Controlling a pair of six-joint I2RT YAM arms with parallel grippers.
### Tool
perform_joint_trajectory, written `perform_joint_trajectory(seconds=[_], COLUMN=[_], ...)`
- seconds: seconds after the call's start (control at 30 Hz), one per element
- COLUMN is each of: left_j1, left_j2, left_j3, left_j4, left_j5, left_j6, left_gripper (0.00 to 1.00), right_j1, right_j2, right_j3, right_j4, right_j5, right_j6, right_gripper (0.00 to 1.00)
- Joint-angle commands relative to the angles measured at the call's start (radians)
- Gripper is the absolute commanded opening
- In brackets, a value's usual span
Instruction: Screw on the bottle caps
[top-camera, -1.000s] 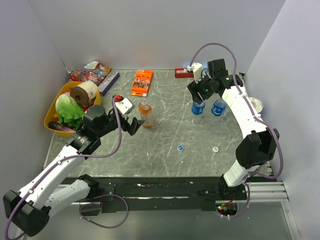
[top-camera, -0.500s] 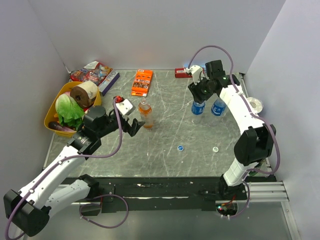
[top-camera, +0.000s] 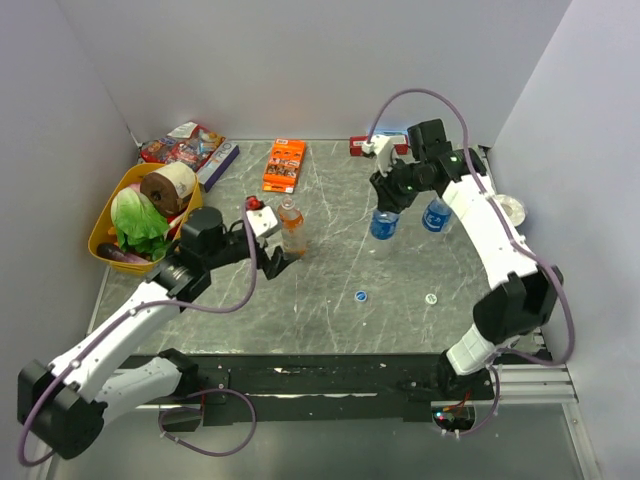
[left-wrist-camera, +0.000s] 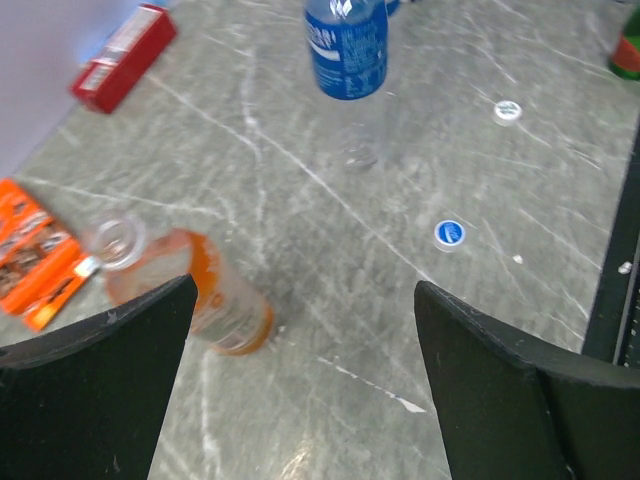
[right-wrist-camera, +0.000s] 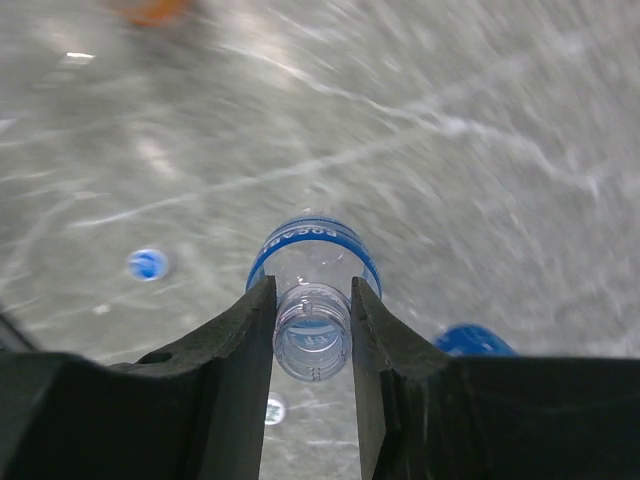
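My right gripper (top-camera: 388, 195) is shut on the open neck of a clear blue-label bottle (top-camera: 383, 224); in the right wrist view its fingers (right-wrist-camera: 240, 330) press both sides of the uncapped bottle neck (right-wrist-camera: 312, 335). A second blue-label bottle (top-camera: 436, 214) stands just to its right, and its blue top (right-wrist-camera: 475, 340) shows. The orange-liquid bottle (top-camera: 292, 228) stands uncapped (left-wrist-camera: 190, 290). Just in front of it my left gripper (top-camera: 275, 258) is open and empty (left-wrist-camera: 305, 300). A blue cap (top-camera: 360, 296) (left-wrist-camera: 450, 233) (right-wrist-camera: 148, 264) and a whitish cap (top-camera: 431, 298) (left-wrist-camera: 508, 111) lie loose on the table.
A yellow basket (top-camera: 103, 222) with lettuce and a paper roll sits at the far left. Snack packs (top-camera: 190, 145), a flat orange box (top-camera: 284, 165) and a small red box (top-camera: 362, 146) lie along the back. A white roll (top-camera: 512, 208) sits at the right edge.
My right gripper has closed on the bottle's neck and carried it left, away from the second bottle. My left gripper has shifted right, nearer the orange-liquid bottle, still open.
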Motion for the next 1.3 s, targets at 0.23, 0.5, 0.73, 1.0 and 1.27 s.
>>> perform_joint_trajectory(seconds=[0.23,0.5,0.73,1.0,1.27], left_j1=[-0.086,-0.146,-0.166,-0.166,-0.167], left_j2=[0.213,0.287,0.313,0.313,0.310], left_j3=[0.096,0.107,0.100,0.093,0.093], left_j4=[0.259,0.399,0.420,0.397,0.380], left_j5=[0.220,0.154,0.174,0.201,0.211], left_j6=[-0.013,-0.101,-0.105,-0.087,-0.056], left_gripper=[0.96,0.96,0.96,0.93,0.62], right_j1=[0.212,0.258,0.275,0.284,0.309], right_j2=[-0.188,-0.157,-0.154,-0.136,-0.124], right_j3=[0.309,0.398,0.412,0.446,0.436], right_j4=[-0.168,-0.227,-0.198,-0.195,-0.192], right_j5=[-0.257,-0.369,-0.419,-0.419,-0.367], right_j6=[0.013,0.019,0.053,0.059,0.051], right_gripper=[0.08,0.07,0.06,0.06,0.43])
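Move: The left hand is empty and open; the blue water bottle for it hangs by its open neck from the right fingers, about 12 cm ahead, 26 cm to its right and 13 cm lower. The orange bottle stands roughly 11 cm ahead and 3 cm right of the left hand, the blue cap some 19 cm right and 1 cm ahead. From the right hand, the left gripper is about 12 cm back, 27 cm left and 4 cm up; the other blue bottle stands 12 cm right, 2 cm ahead. The left fingers close about a third of their range around the lower end of the blue bottle, which the right hand keeps gripped by the neck. Before that the right hand swings it up some 18 cm, back 15 and left 12, turning about 40 degrees so the base tips towards the left gripper, while the left hand goes about 10 cm right to meet it, turning clockwise. ##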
